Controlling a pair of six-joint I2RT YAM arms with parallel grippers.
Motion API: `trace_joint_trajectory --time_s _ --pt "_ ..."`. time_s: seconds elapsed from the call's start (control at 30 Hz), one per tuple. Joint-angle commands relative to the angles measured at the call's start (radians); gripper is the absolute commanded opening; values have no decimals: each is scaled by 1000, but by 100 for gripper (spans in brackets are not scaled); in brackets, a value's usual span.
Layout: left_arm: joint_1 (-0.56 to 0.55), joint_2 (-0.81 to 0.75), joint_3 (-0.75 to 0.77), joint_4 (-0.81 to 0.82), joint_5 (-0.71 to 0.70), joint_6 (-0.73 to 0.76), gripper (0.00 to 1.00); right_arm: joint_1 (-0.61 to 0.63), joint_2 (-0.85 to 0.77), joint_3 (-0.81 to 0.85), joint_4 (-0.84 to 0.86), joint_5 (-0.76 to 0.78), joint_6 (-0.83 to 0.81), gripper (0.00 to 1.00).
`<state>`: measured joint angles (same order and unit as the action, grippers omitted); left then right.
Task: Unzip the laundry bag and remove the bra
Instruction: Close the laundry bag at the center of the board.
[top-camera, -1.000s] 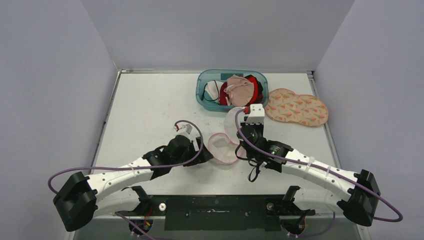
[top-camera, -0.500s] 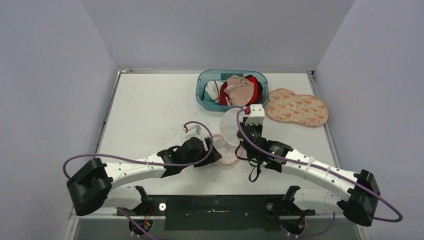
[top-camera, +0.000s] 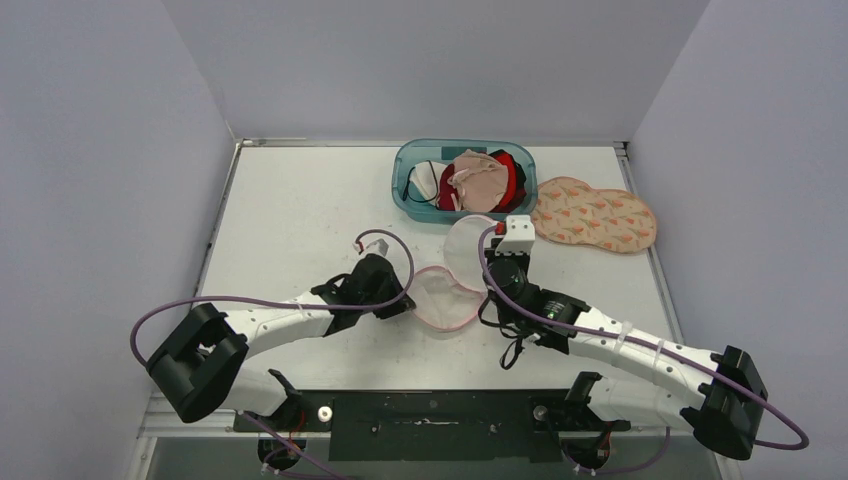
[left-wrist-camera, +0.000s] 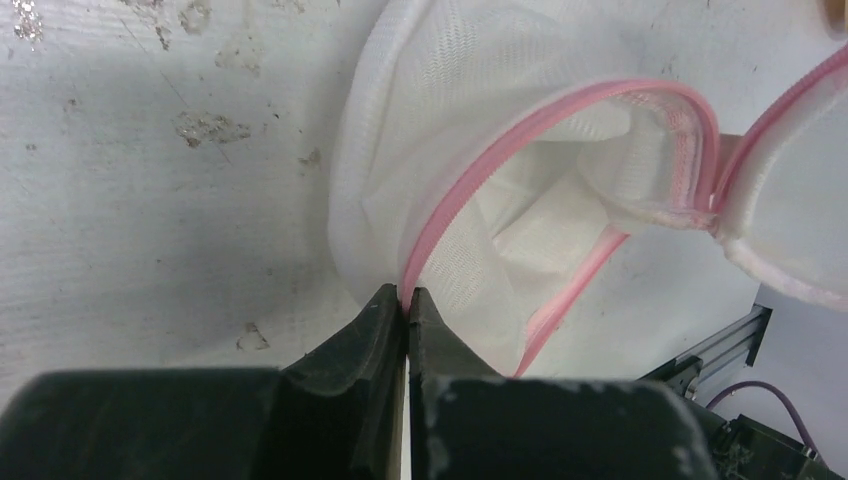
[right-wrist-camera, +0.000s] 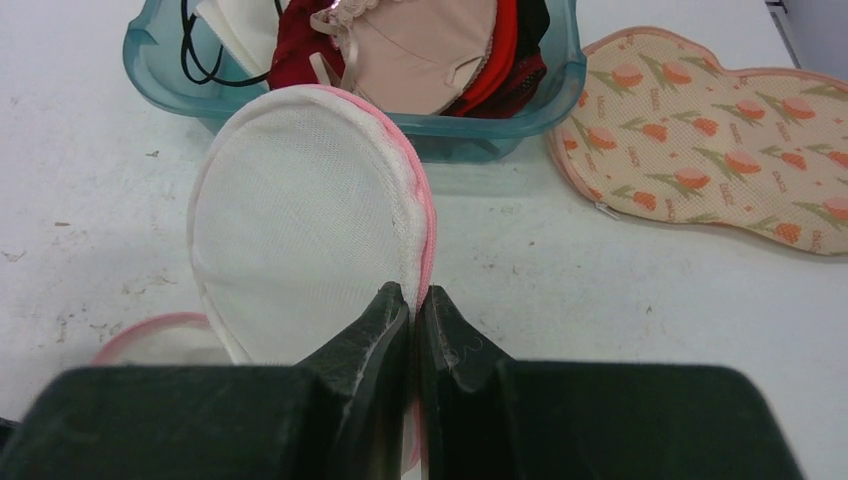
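The laundry bag (top-camera: 440, 298) is white mesh with pink zipper trim and lies unzipped in two round lobes at the table's middle. My left gripper (top-camera: 407, 303) reaches in from the left. In the left wrist view this gripper (left-wrist-camera: 407, 295) is shut on the pink edge of the bag (left-wrist-camera: 400, 130), whose mouth gapes open onto white folds. My right gripper (top-camera: 490, 268) holds the far lobe; in the right wrist view that gripper (right-wrist-camera: 413, 293) is shut on the pink rim of the lobe (right-wrist-camera: 290, 220), which stands tilted up. I cannot make out the bra inside the bag.
A teal bin (top-camera: 405, 190) with red, beige and white underwear stands at the back, its rim (right-wrist-camera: 500, 125) just beyond the raised lobe. A flat peach floral-print bag (top-camera: 595, 215) lies to its right, also in the right wrist view (right-wrist-camera: 720, 140).
My left gripper was open beside the bag and has come down and shut on its pink edge. The right gripper still holds the raised lobe.
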<state>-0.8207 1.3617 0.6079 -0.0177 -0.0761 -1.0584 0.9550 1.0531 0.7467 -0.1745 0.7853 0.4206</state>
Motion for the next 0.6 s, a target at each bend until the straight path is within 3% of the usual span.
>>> trace_joint_trajectory --time_s 0.0,0.13,0.33,0.57 --pt "58 8 49 27 210 114 0 5 -53 -106 327 117 -139 5" --pt "66 -7 88 -63 344 182 0 16 -105 -222 662 108 -327 5" --pt "91 -47 94 -129 457 232 0 35 -110 -280 930 69 -532 5" --pt "160 -33 48 -122 510 239 0 123 -33 -340 1261 -17 -903 5"
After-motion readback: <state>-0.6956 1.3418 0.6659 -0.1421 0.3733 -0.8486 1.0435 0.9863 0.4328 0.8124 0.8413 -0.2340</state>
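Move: My left hand already pinches the near-left rim of the laundry bag; the bag's opening is centred about 8 cm to its right and 1 cm ahead, and the lid about 13 cm right, 9 ahead and 11 above. My right hand already grips the lid's right edge, the lid's middle lying about 5 cm left and slightly below; from that hand the opening is about 10 cm left, 8 back and 13 below, and the teal basket some 22 ahead, 6 left and 14 below. With my right hand still pinching the lid's edge, I raise it about 7 cm while tipping the fingers up some 30 degrees, carrying the lid higher above the bag. Meanwhile my left hand keeps its shut grip on the rim and draws it back about 3.5 cm and up a couple, the wrist swinging roughly 20 degrees clockwise. ##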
